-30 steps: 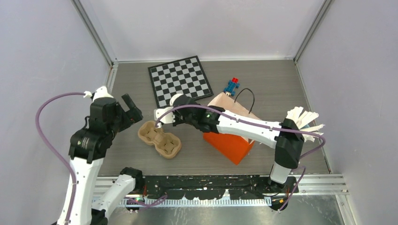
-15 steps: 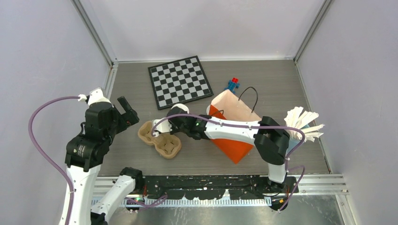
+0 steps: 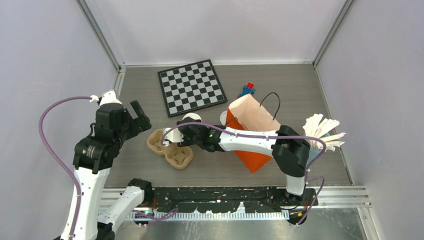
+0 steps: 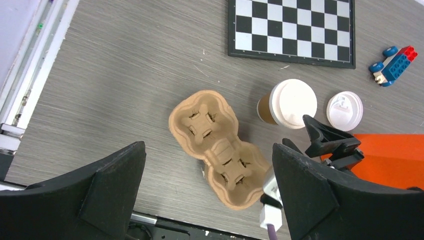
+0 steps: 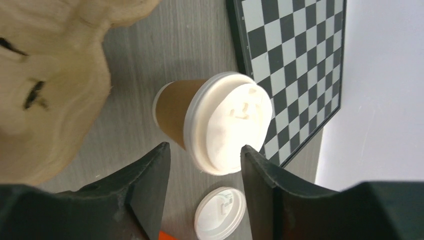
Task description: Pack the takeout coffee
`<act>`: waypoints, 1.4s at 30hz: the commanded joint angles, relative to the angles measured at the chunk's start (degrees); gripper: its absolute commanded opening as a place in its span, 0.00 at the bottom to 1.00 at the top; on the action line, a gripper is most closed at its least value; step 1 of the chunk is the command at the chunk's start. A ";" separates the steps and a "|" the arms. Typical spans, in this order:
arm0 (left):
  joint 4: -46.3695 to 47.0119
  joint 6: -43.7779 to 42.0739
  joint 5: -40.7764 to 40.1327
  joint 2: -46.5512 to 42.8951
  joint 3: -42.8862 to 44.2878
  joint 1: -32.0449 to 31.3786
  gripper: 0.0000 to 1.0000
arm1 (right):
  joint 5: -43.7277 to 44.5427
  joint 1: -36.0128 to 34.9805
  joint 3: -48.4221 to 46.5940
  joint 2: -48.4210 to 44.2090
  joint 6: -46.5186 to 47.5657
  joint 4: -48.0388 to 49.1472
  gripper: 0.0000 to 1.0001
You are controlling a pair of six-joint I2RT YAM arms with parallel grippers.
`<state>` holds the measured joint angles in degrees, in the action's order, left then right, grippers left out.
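A takeout coffee cup (image 5: pixel 220 122), brown kraft paper with a white lid, stands on the table between the tan pulp tray (image 3: pixel 170 148) and the chessboard. My right gripper (image 5: pixel 205 150) is open, its fingertips on either side of the cup's lid end and not pressing on it. The top view shows this cup (image 3: pixel 191 118) just beyond the right gripper (image 3: pixel 186 128). A second white lid (image 4: pixel 344 110) sits by the orange bag (image 3: pixel 252 135); no cup wall shows beneath it. My left gripper (image 4: pixel 207 200) hangs wide open above the tray (image 4: pixel 217 150), holding nothing.
The chessboard (image 3: pixel 191 87) lies at the back, with a blue and red toy car (image 3: pixel 246 90) to its right. The orange bag with black handles stands open under my right arm. A bunch of white paper strips (image 3: pixel 322 131) sits at the right wall.
My right gripper brought the cup nearer to the tray and has opened, leaving it standing on the table. The bag shifted slightly. My left arm swayed a little and stays open.
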<state>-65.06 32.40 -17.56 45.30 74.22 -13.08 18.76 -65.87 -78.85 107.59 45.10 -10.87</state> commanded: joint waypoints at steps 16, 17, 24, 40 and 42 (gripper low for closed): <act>0.54 -5.04 19.77 20.55 10.89 -0.03 0.96 | -7.31 -1.30 -20.35 -25.59 -42.74 -20.77 0.84; 0.41 -5.19 21.06 22.77 11.39 -0.53 0.96 | -7.05 -1.30 -20.75 -26.90 -44.72 -21.71 0.85; -1.94 -11.32 18.06 41.58 19.95 -9.47 0.98 | -2.33 -1.29 -15.95 -38.02 -51.84 -24.93 0.88; 0.12 -20.95 14.06 56.45 23.09 -17.50 0.95 | 17.69 -1.30 -7.62 -49.78 -49.81 -27.01 0.90; 3.55 -21.39 13.68 54.68 19.90 -17.50 0.95 | 18.62 -1.22 -7.57 -49.70 -48.45 -26.92 0.91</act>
<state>-66.13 13.32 -1.34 103.35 97.78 -30.37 32.84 -67.11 -86.32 58.08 -6.17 -39.11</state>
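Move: The lidded cup stands about 11 cm ahead of the left hand, 18 cm to its right and 22 cm below. From that hand the cup carrier lies 3 cm ahead and 9 cm right, the loose lid 16 cm ahead and 32 cm right, both some 25 cm down. The right hand is still at the rim, the cup's middle 3 cm ahead, 3 cm left and 5 cm below; the paper bag is 4 cm back, 23 cm right, about level. The right hand, its fingers already parted about the cup's rim, comes free and opens wider as it climbs some 30 cm while drawing back, then swings 20 cm right over the open bag, rolling about 60 degrees so its left side rises and turning clockwise. Meanwhile the left hand, fingers kept wide open, sweeps right, forward and down (about 18, 12 and 14 cm) towards the cup, tipping its fingers down by over 30 degrees and turning some 40 degrees clockwise, to end close over the lid. ##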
